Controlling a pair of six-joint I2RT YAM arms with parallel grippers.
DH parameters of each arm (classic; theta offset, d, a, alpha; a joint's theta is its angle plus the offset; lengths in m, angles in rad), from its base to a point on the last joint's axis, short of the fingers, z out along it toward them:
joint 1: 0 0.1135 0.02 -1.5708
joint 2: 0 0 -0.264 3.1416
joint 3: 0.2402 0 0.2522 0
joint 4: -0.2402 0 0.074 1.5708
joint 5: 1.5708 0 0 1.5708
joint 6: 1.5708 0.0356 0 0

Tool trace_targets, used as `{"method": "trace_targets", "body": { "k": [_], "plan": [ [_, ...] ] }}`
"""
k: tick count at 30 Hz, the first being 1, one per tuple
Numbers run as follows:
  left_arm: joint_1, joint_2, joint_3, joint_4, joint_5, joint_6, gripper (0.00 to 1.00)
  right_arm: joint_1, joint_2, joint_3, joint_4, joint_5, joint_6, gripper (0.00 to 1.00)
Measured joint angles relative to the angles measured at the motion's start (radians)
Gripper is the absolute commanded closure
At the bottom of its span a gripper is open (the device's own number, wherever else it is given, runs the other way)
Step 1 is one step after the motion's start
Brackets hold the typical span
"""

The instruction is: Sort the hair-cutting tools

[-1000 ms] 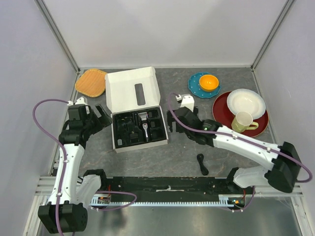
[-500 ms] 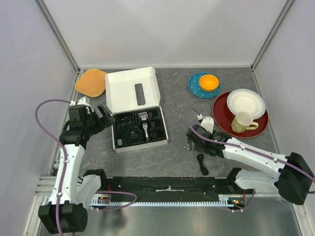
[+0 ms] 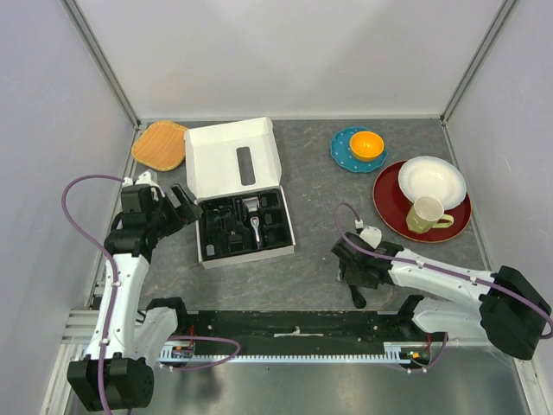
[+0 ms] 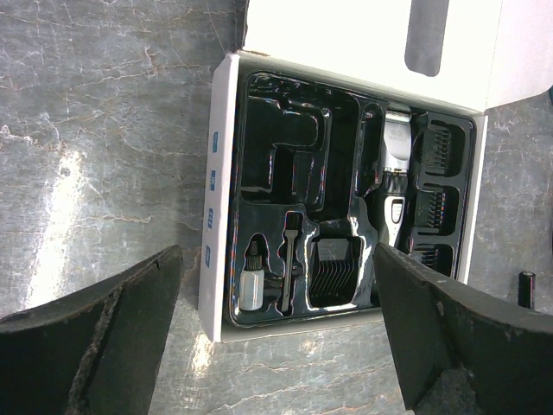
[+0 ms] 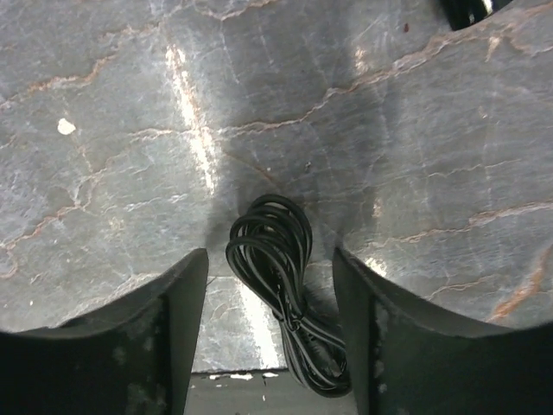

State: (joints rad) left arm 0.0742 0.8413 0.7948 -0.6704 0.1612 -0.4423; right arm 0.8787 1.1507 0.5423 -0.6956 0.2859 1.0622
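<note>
The white box [image 3: 233,160] lies open, its black tray holding the black-and-silver clipper [image 3: 254,216] [image 4: 393,181], comb guards [image 4: 335,270], a thin brush [image 4: 289,264] and a small white bottle [image 4: 251,287]. My left gripper [image 3: 185,206] [image 4: 278,285] hangs open just left of the tray, holding nothing. A coiled black cable [image 3: 356,297] [image 5: 275,259] lies on the table near the front edge. My right gripper [image 3: 352,275] [image 5: 270,290] is lowered over it, open, one finger [image 5: 177,333] on each side of the coil, with gaps showing on both sides.
A woven orange mat [image 3: 161,144] lies at the back left. A teal plate [image 3: 346,156] with an orange bowl [image 3: 366,144] sits at the back right, beside a red plate [image 3: 389,203] carrying a white bowl [image 3: 431,181] and a cup [image 3: 425,213]. The black front rail [image 3: 294,327] runs just in front of the cable.
My right arm swung from beside the box down to the front of the table, over the cable, and its jaws have narrowed. The left gripper edged towards the box.
</note>
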Motion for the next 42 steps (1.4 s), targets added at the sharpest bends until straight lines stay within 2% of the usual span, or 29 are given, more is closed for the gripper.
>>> {"method": "trace_targets", "body": {
  "k": [2, 3, 5, 6, 9, 12, 18, 23, 29, 35, 42],
  "plan": [
    [0.000, 0.000, 0.000, 0.000, 0.000, 0.000, 0.03, 0.000, -0.018, -0.010, 0.006, -0.021, 0.008, 0.48],
    [0.000, 0.000, 0.000, 0.000, 0.000, 0.000, 0.03, -0.002, -0.026, -0.015, 0.008, -0.028, 0.008, 0.58],
    [0.000, -0.001, 0.000, 0.000, 0.000, 0.000, 0.03, -0.002, -0.043, -0.026, 0.012, -0.043, 0.011, 0.68],
    [0.000, -0.001, 0.000, 0.000, 0.000, 0.000, 0.03, -0.003, -0.045, -0.028, 0.013, -0.049, 0.008, 0.77],
    [0.000, -0.005, 0.000, 0.000, 0.002, 0.000, 0.03, -0.003, -0.041, -0.024, 0.016, -0.053, -0.005, 0.87],
    [0.000, -0.005, 0.000, 0.000, 0.005, 0.000, 0.04, -0.003, -0.011, 0.016, 0.018, -0.040, -0.035, 0.90],
    [0.000, -0.005, -0.005, 0.008, 0.007, 0.000, 0.04, -0.004, 0.045, 0.233, 0.070, 0.009, -0.130, 0.90],
    [0.000, -0.003, -0.005, 0.014, 0.007, 0.000, 0.04, -0.005, 0.157, 0.497, 0.233, -0.006, -0.269, 0.90],
    [0.006, -0.003, -0.005, 0.015, 0.003, 0.000, 0.05, -0.005, 0.402, 0.752, 0.439, -0.133, -0.490, 0.88],
    [0.010, -0.003, -0.006, 0.014, -0.014, -0.001, 0.06, -0.005, 0.566, 0.876, 0.569, -0.306, -0.679, 0.86],
    [0.014, -0.026, -0.006, 0.012, -0.091, -0.008, 0.06, -0.005, 0.689, 0.980, 0.674, -0.452, -0.812, 0.86]
  ]
}}
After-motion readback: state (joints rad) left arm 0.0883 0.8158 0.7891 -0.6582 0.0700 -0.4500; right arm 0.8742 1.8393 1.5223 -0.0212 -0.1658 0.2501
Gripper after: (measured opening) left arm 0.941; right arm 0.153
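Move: Just behind the right hand and slightly to its right, the black cable's middle lies some 3 cm back, 1 cm right and 1 cm below the open fingers. The small black stick is about 8 cm ahead and 6 cm right; the open box's middle is about 13 cm ahead and 26 cm left, both at roughly table height. From the left hand the cable lies some 40 cm right, 16 cm back and 17 cm below. Easing back barely a centimetre, the right hand shuts its fingers on the bundled cable near its far loop, then keeps its pinch and carries the cable about 30 cm left, climbing some 20 cm and going nearly as far forward, to above the far edge of the box by its lid. On the way the wrist turns counter-clockwise and the fingers swing up from pointing down to point more level. ##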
